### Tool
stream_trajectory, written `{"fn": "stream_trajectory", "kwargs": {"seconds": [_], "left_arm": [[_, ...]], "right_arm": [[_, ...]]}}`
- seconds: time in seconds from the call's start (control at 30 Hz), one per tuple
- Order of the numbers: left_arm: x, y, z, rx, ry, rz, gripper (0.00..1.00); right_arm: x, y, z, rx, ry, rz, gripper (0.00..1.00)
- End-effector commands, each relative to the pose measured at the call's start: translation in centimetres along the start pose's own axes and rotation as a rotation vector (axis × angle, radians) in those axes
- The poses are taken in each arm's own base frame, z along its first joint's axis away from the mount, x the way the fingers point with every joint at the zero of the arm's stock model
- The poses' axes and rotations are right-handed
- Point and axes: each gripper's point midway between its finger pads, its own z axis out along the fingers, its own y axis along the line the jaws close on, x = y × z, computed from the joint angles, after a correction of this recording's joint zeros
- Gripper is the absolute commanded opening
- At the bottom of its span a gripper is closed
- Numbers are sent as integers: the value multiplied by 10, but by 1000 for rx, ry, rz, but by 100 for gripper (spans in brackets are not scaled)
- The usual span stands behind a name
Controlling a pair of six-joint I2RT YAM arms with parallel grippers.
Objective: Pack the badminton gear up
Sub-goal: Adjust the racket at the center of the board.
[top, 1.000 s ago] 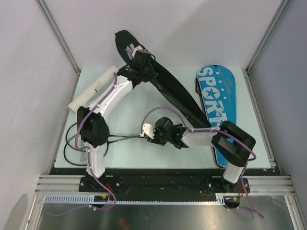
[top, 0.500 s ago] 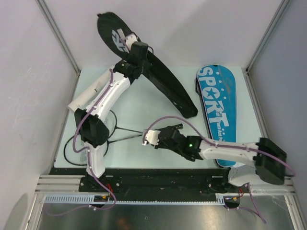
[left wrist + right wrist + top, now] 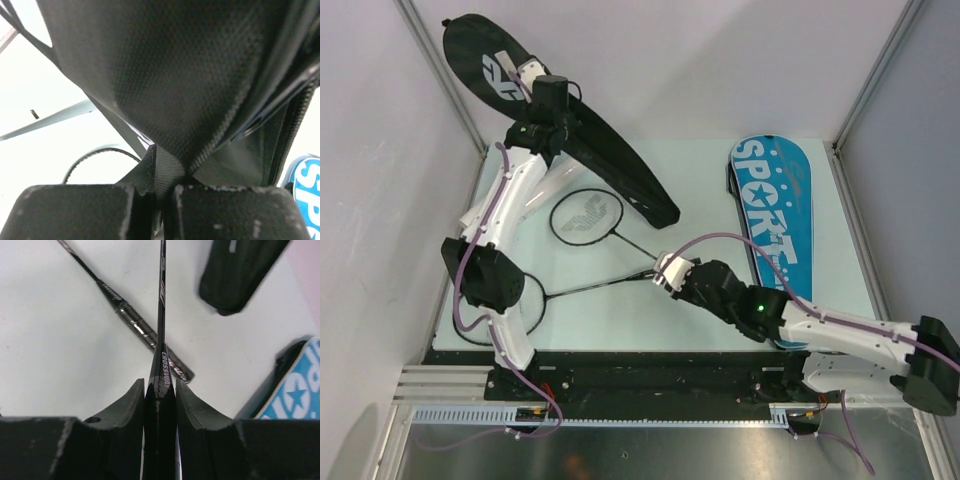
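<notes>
My left gripper [image 3: 548, 95] [image 3: 155, 187] is shut on a fold of a long black racket bag [image 3: 610, 170] [image 3: 180, 85] and holds it slanting above the table's back left. One thin racket [image 3: 585, 215] is held up over mid-table, and my right gripper [image 3: 670, 272] [image 3: 160, 390] is shut on its black handle cone [image 3: 161, 372]. A second racket [image 3: 600, 288] [image 3: 125, 315] lies just left of it, its head [image 3: 490, 310] partly under the left arm. The blue SPORT bag [image 3: 770, 200] [image 3: 300, 390] lies at the right.
The black bag's lower end [image 3: 660, 212] [image 3: 240, 270] hangs close to the held racket's shaft. Metal frame posts [image 3: 440, 70] stand at both back corners. The right arm [image 3: 840, 325] stretches over the table's near edge.
The left arm has swung the black bag up and to the left. The right arm has moved up and its jaws have closed on the racket handle.
</notes>
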Motion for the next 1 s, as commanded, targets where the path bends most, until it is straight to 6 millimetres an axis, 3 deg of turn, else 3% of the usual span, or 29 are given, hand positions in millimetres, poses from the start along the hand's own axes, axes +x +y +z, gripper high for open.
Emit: {"fn": "stream_trajectory", "kwargs": {"seconds": [0.0, 0.2, 0.37, 0.43, 0.5, 0.57, 0.8, 0.97], "left_arm": [[-37, -25, -44, 131, -67, -57, 0], [-24, -31, -48, 165, -24, -59, 0], [-14, -41, -55, 193, -3, -50, 0], [-14, -42, -57, 199, -3, -53, 0], [-13, -44, -57, 204, 2, -58, 0], [-11, -44, -58, 208, 7, -54, 0], [-4, -40, -60, 199, 21, -59, 0], [-5, -39, -62, 203, 22, -61, 1]], "right_arm": [[2, 34, 26, -112, -21, 109, 0], [40, 63, 71, -179, 70, 266, 0], [57, 82, 83, -205, 108, 284, 0], [61, 91, 84, -251, 119, 299, 19], [63, 98, 86, -292, 125, 317, 25], [58, 100, 90, -302, 115, 333, 44], [54, 105, 115, -317, 115, 342, 62], [50, 103, 139, -326, 98, 314, 62]]}}
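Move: My right hand holds the black racket by the start of its handle; the spot on the board where I'll leave it is about 16 cm below and some 3 cm to the left. The other racket's handle lies about 7 cm ahead, the black bag's lower end hangs about 20 cm ahead, and the blue SPORT bag is 17 cm ahead, 24 cm right. From my left hand, that spot is about 31 cm back, 22 cm right and 31 cm below. I lower the racket with my right hand about 15 cm onto the board, tipping the fingers nearly 30 degrees further down, then open them and slide the hand some 5 cm left along the racket. My left hand keeps its pinch on the raised black bag and eases it right and a little back. ##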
